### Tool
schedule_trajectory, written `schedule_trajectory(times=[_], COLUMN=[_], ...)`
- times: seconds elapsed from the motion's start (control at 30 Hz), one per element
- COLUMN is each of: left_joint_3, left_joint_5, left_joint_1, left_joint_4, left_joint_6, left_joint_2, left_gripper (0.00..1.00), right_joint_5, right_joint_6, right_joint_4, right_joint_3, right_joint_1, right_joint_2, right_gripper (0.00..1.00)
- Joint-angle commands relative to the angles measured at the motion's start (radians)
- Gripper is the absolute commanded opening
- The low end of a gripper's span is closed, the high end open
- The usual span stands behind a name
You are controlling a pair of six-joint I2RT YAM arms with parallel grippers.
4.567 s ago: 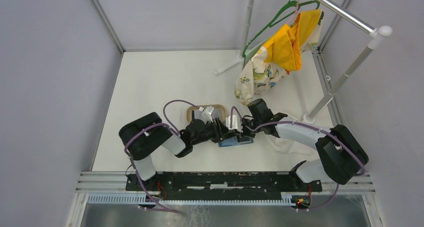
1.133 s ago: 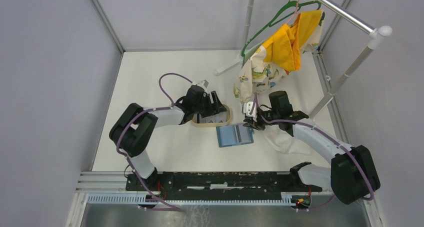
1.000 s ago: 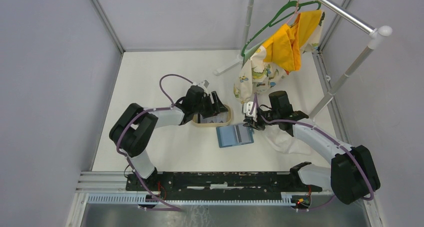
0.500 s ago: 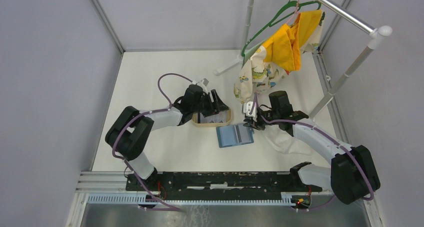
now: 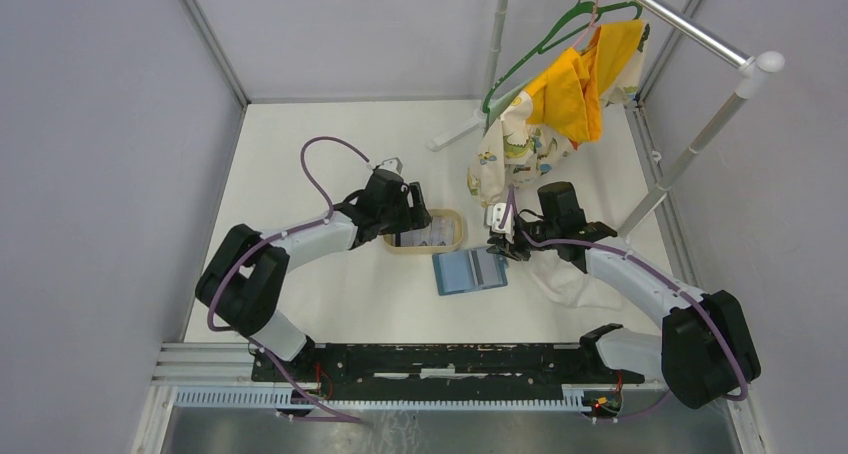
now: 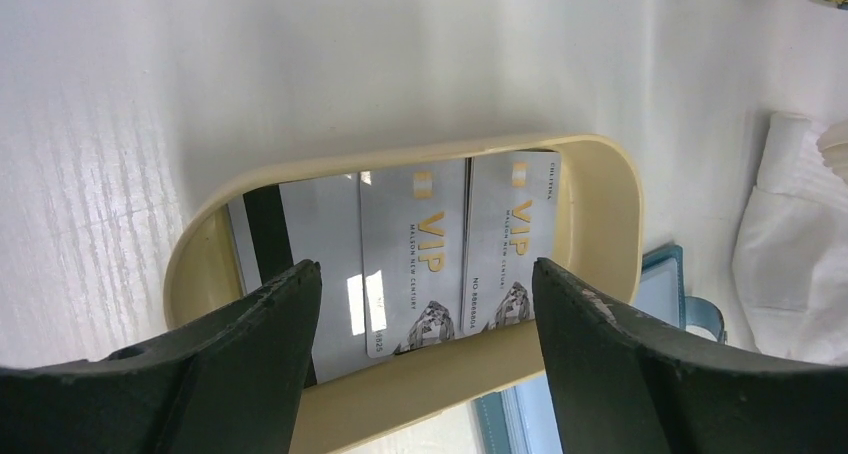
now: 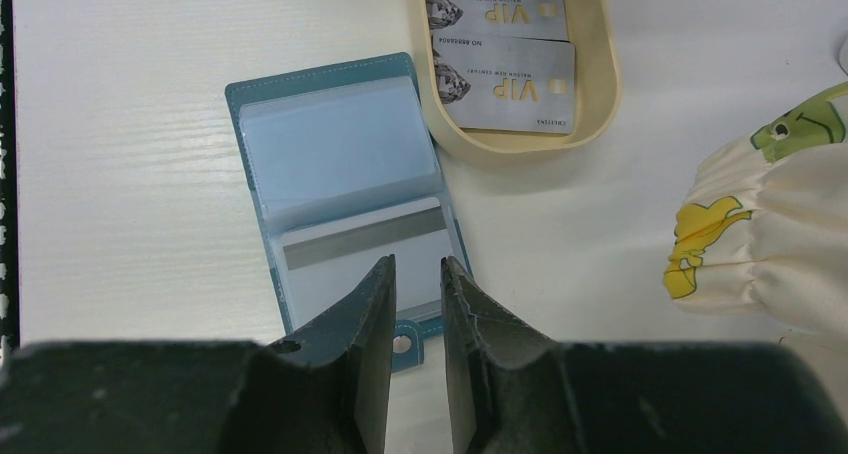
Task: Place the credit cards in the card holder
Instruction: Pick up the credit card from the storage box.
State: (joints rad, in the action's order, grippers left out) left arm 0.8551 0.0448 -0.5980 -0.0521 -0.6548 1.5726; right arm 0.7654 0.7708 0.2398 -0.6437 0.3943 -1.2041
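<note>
The blue card holder (image 5: 468, 271) lies open on the table, and a pale card with a grey stripe (image 7: 365, 249) sits in its lower pocket. Three credit cards (image 6: 415, 264) lie flat in the tan oval tray (image 5: 455, 236): two silver ones face up and one showing a black stripe (image 6: 265, 234). My left gripper (image 6: 425, 274) hovers over the tray's left end, open wide, with nothing between its fingers. My right gripper (image 7: 418, 264) hangs above the holder's snap tab (image 7: 403, 344). Its jaws stand a narrow gap apart and hold nothing.
A white cloth (image 5: 570, 279) lies right of the holder under the right arm. A clothes rack (image 5: 690, 24) at the back right carries a green hanger and a yellow and printed garment (image 5: 560, 104). The rack's white foot (image 5: 455, 134) reaches onto the table.
The left gripper has moved toward the back of the table and to the left over the tray and its jaws have spread wider. The right gripper has risen and moved a little aside. The holder has not moved, but the cards have shifted a little to the right with the tray.
</note>
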Motion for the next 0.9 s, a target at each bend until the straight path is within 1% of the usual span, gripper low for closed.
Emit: schedule_trajectory(times=[0.0, 0.13, 0.37, 0.53, 0.57, 0.87], left_joint_3=[0.045, 0.058, 0.080, 0.075, 0.075, 0.086], left_joint_5=[-0.018, -0.067, -0.095, -0.177, -0.193, -0.275], left_joint_1=[-0.003, -0.002, -0.005, -0.011, -0.011, -0.019], left_joint_4=[-0.002, 0.015, 0.012, 0.047, 0.080, 0.152], left_joint_6=[0.058, 0.040, 0.021, 0.002, -0.003, -0.045], left_joint_2=[0.031, 0.066, 0.118, 0.130, 0.136, 0.189], left_gripper=[0.83, 0.83, 0.84, 0.84, 0.84, 0.84], right_joint_5=[0.005, 0.005, 0.006, 0.006, 0.006, 0.006], right_joint_6=[-0.015, -0.015, -0.014, -0.015, -0.015, -0.015], right_joint_4=[-0.043, -0.044, -0.042, -0.043, -0.044, -0.042], right_joint_3=[-0.001, -0.001, -0.001, -0.001, -0.001, -0.003], right_joint_1=[-0.002, -0.003, -0.003, -0.002, -0.002, -0.003], right_joint_2=[0.008, 0.006, 0.011, 0.009, 0.009, 0.011], right_gripper=[0.29, 0.29, 0.29, 0.29, 0.29, 0.29])
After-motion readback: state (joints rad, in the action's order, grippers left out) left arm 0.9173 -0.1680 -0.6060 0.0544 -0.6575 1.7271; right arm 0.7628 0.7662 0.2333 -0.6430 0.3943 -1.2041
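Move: In the storage box just under the open left fingers lies the middle VIP card, roughly 1 cm back, 1 cm right and 3 cm below the hand. The right-hand VIP card is 6 cm to the hand's right and level ahead, the black-striped card 6 cm left and 2 cm back; the card holder lies 11 cm back and 11 cm right. From the idle right hand the middle card is some 6 cm ahead and 18 cm left. Sinking about 2 cm into the storage box with its fingers wide open, the left hand then sweeps right some 5 cm along the box, its left fingertip pushing the middle VIP card towards the right-hand one. The wrist swings roughly 10 degrees clockwise on the way; the fingers stay open and pinch nothing. ##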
